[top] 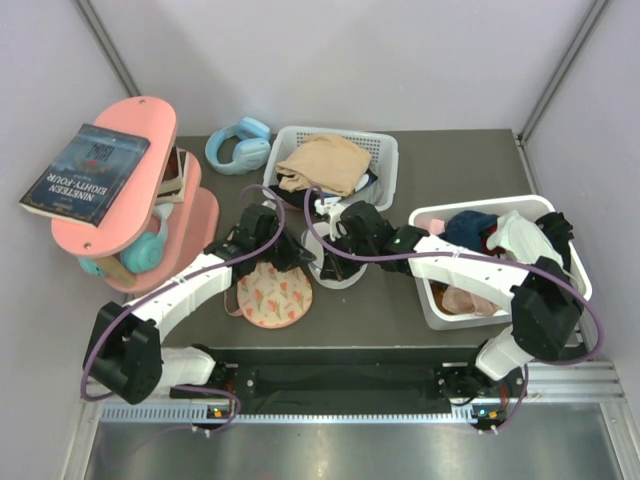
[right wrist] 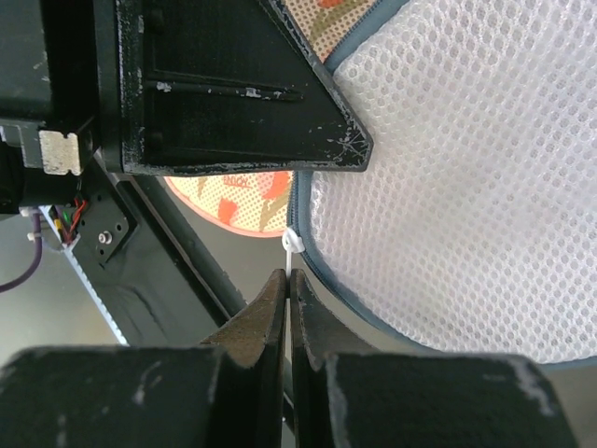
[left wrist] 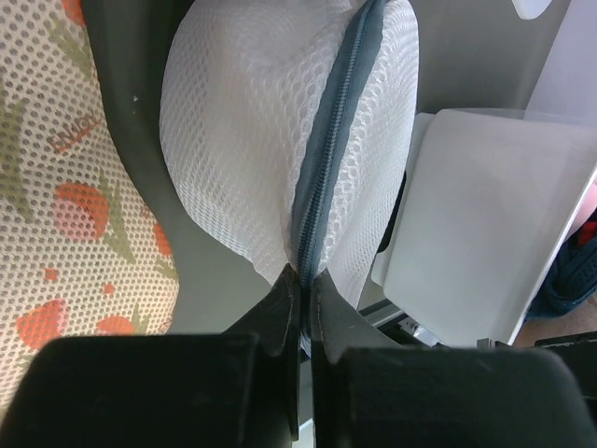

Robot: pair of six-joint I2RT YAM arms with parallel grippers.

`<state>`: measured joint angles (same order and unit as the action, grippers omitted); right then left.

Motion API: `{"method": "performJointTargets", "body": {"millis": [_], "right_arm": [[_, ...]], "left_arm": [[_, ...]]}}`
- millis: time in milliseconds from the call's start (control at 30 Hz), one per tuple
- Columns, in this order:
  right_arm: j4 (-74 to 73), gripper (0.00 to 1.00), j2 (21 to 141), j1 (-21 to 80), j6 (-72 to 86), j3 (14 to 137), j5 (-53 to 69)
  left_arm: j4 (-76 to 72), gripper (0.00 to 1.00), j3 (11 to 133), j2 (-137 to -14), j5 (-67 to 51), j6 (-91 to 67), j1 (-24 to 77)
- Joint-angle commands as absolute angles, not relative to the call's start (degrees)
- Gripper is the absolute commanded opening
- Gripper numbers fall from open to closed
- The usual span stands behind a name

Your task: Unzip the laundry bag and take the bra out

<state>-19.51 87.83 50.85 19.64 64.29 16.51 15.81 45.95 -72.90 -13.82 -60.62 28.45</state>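
Note:
The white mesh laundry bag (top: 338,268) sits mid-table between both grippers. My left gripper (left wrist: 304,278) is shut on the bag's grey zip rim (left wrist: 328,159), and the bag (left wrist: 252,131) bulges above the jaws. My right gripper (right wrist: 289,276) is shut on the white zip pull (right wrist: 292,245) at the edge of the bag (right wrist: 466,187). The peach, red-flowered round cloth item lies flat on the table just left of the bag. It also shows in the left wrist view (left wrist: 56,196) and the right wrist view (right wrist: 250,203).
A white basket (top: 385,160) holding a tan garment (top: 325,162) stands behind the bag. A second white basket (top: 432,300) with clothes is at the right. Blue headphones (top: 238,145) lie at the back left. A pink shelf (top: 125,190) with a book (top: 85,172) stands at the left.

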Motion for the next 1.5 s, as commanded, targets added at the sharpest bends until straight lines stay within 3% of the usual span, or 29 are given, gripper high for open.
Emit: {"method": "performJointTargets", "body": {"millis": [0,467,700,733,867,900,1067,1467], "right_arm": [[-19.51,0.00,85.17,51.33,19.51,64.51,15.65],[-18.63,0.00,79.28,44.92,20.92,57.75,14.94],[-18.28,0.00,79.10,44.56,20.57,58.36,16.26],[-18.37,0.00,79.36,44.65,20.57,58.79,16.43],[-18.46,0.00,80.24,45.00,20.30,60.11,17.14],[-18.37,0.00,80.59,45.17,20.30,60.29,17.40],[-18.02,0.00,82.35,46.32,20.74,61.96,18.63],[-19.51,0.00,88.06,49.30,18.63,67.85,20.56]], "left_arm": [[13.97,0.00,48.95,-73.39,-12.04,-57.48,26.90],[18.72,0.00,55.53,-76.02,-16.78,-46.60,20.04],[20.74,0.00,63.96,-83.83,-20.47,-40.00,20.04],[21.35,0.10,64.85,-84.54,-20.57,-39.56,20.04],[25.12,0.66,66.71,-84.56,-19.17,-39.63,19.95],[25.83,0.70,66.53,-83.42,-18.38,-39.99,20.04],[31.99,0.77,62.24,-77.62,-13.62,-44.46,20.04],[19.97,0.75,47.64,-66.88,-16.26,-62.13,25.31]]}}
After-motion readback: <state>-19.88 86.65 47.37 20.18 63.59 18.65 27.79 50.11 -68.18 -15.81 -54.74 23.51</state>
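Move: The laundry bag, already pinched by its grey zip band in the left fingers, has its middle about 5 cm to the left hand's right, 2 cm ahead and 5 cm below. The white zip tab, held by the right hand, is some 3 cm right and 2 cm back. The floral bag lies about 8 cm left, 5 cm back; the folded-clothes basket about 19 cm ahead, 4 cm right. From the right hand the laundry bag's middle is roughly 4 cm ahead, 2 cm right and 4 cm below. The zip band is drawn forward and somewhat up by the left fingers, about 5 cm, while the right hand keeps the tab pinched and shifts some 4–5 cm right and a little forward. Near the far end of that stroke the left fingers open wide and let go, and the hand swings back about 7 cm, ending left of and a bit above its start; the right eases back left about 3 cm. ##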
